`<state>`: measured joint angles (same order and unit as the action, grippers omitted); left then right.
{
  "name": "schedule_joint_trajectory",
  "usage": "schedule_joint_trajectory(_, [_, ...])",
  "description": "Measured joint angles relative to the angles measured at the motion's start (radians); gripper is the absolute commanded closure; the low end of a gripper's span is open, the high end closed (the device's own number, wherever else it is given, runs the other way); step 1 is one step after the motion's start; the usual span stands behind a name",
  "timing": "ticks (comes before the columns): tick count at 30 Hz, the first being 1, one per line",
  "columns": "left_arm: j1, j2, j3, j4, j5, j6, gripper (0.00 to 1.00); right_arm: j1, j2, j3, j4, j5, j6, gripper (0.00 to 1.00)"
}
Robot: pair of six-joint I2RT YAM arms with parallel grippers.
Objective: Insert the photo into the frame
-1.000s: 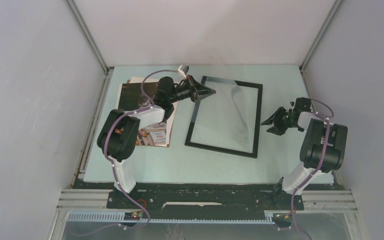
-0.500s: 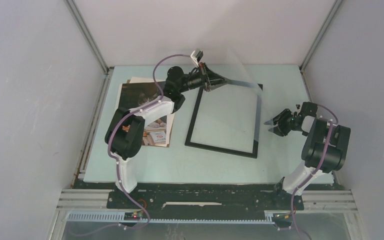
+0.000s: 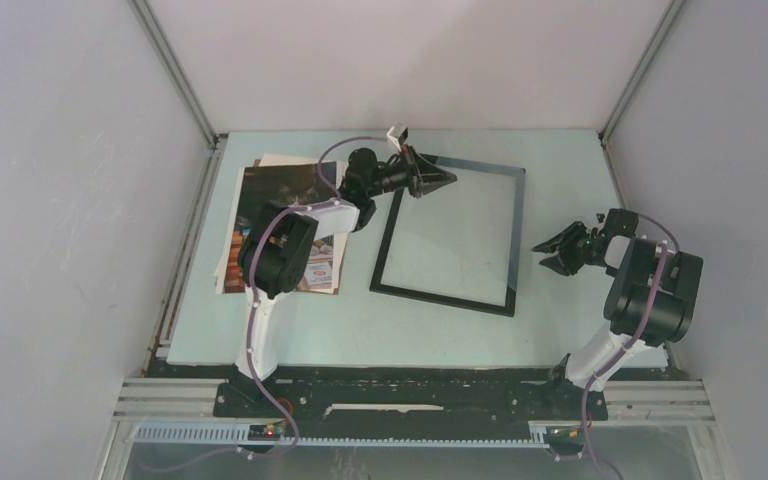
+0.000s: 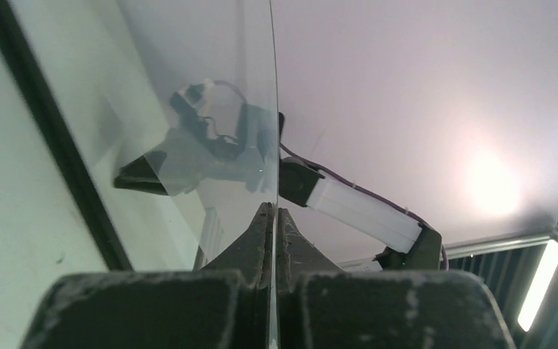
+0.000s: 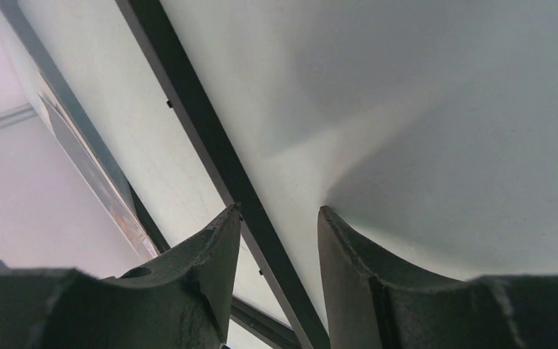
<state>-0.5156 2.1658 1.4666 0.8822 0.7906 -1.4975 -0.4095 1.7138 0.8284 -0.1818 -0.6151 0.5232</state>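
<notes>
The black frame (image 3: pixel 440 297) lies flat at the middle of the table. My left gripper (image 3: pixel 442 178) hovers over its far left corner, shut on the edge of the clear pane (image 3: pixel 460 215), which slopes down over the frame opening. In the left wrist view the pane (image 4: pixel 189 109) runs edge-on between the shut fingers (image 4: pixel 258 233), with the frame's black edge (image 4: pixel 58 145) to the left. The photo (image 3: pixel 290 195) lies left of the frame, partly under the left arm. Right of the frame, my right gripper (image 3: pixel 552 250) is open and empty; its wrist view shows the frame edge (image 5: pixel 211 145) beyond the fingertips.
Pale sheets (image 3: pixel 272 160) stick out from under the photo at the far left. Grey enclosure walls (image 3: pixel 80 200) close in the table (image 3: pixel 560 330) on the left, back and right. The arm bases stand at the near edge.
My left gripper has swung right along the frame's far edge, lifting the pane high and then lowering it toward the frame. My right gripper has shifted slightly and its jaws have narrowed a little.
</notes>
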Motion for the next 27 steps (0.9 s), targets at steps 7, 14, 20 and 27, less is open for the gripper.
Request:
schedule_joint_trajectory(7, [0.066,0.053,-0.118,0.1,-0.002,-0.031,1.0,-0.008,0.002,-0.009,0.018,0.0,0.006,0.49])
schedule_joint_trajectory(14, [0.082,0.084,-0.183,0.158,-0.002,-0.027,1.0,0.005,0.005,-0.009,0.03,-0.004,0.006,0.49])
schedule_joint_trajectory(20, [0.087,0.085,-0.212,0.179,-0.011,-0.017,1.0,0.011,0.005,-0.01,0.031,-0.004,0.006,0.49])
schedule_joint_trajectory(27, [0.091,0.085,-0.27,0.223,-0.06,-0.017,1.0,0.012,0.005,-0.01,0.031,-0.004,0.006,0.49])
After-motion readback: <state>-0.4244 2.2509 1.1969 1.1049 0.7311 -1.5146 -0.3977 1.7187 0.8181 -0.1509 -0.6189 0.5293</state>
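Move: The left hand already grips the clear sheet, which reaches out to its right over the frame. The frame's middle lies almost directly beneath it, neither ahead nor to the side, about 24 cm down. The photo stack is some 38 cm to this hand's left at nearly the same reach and depth. From the idle right hand the frame's middle lies about 20 cm left, 5 cm ahead and a little lower, 2 cm. Down by about 10 cm, quickly at first and then easing off, the left hand lowers the clear sheet towards the frame, drifting some 5 cm left towards the frame's left rim as it sinks. The shut fingers keep their pinch on the sheet while the wrist turns about 10 degrees, partly counter-clockwise. ##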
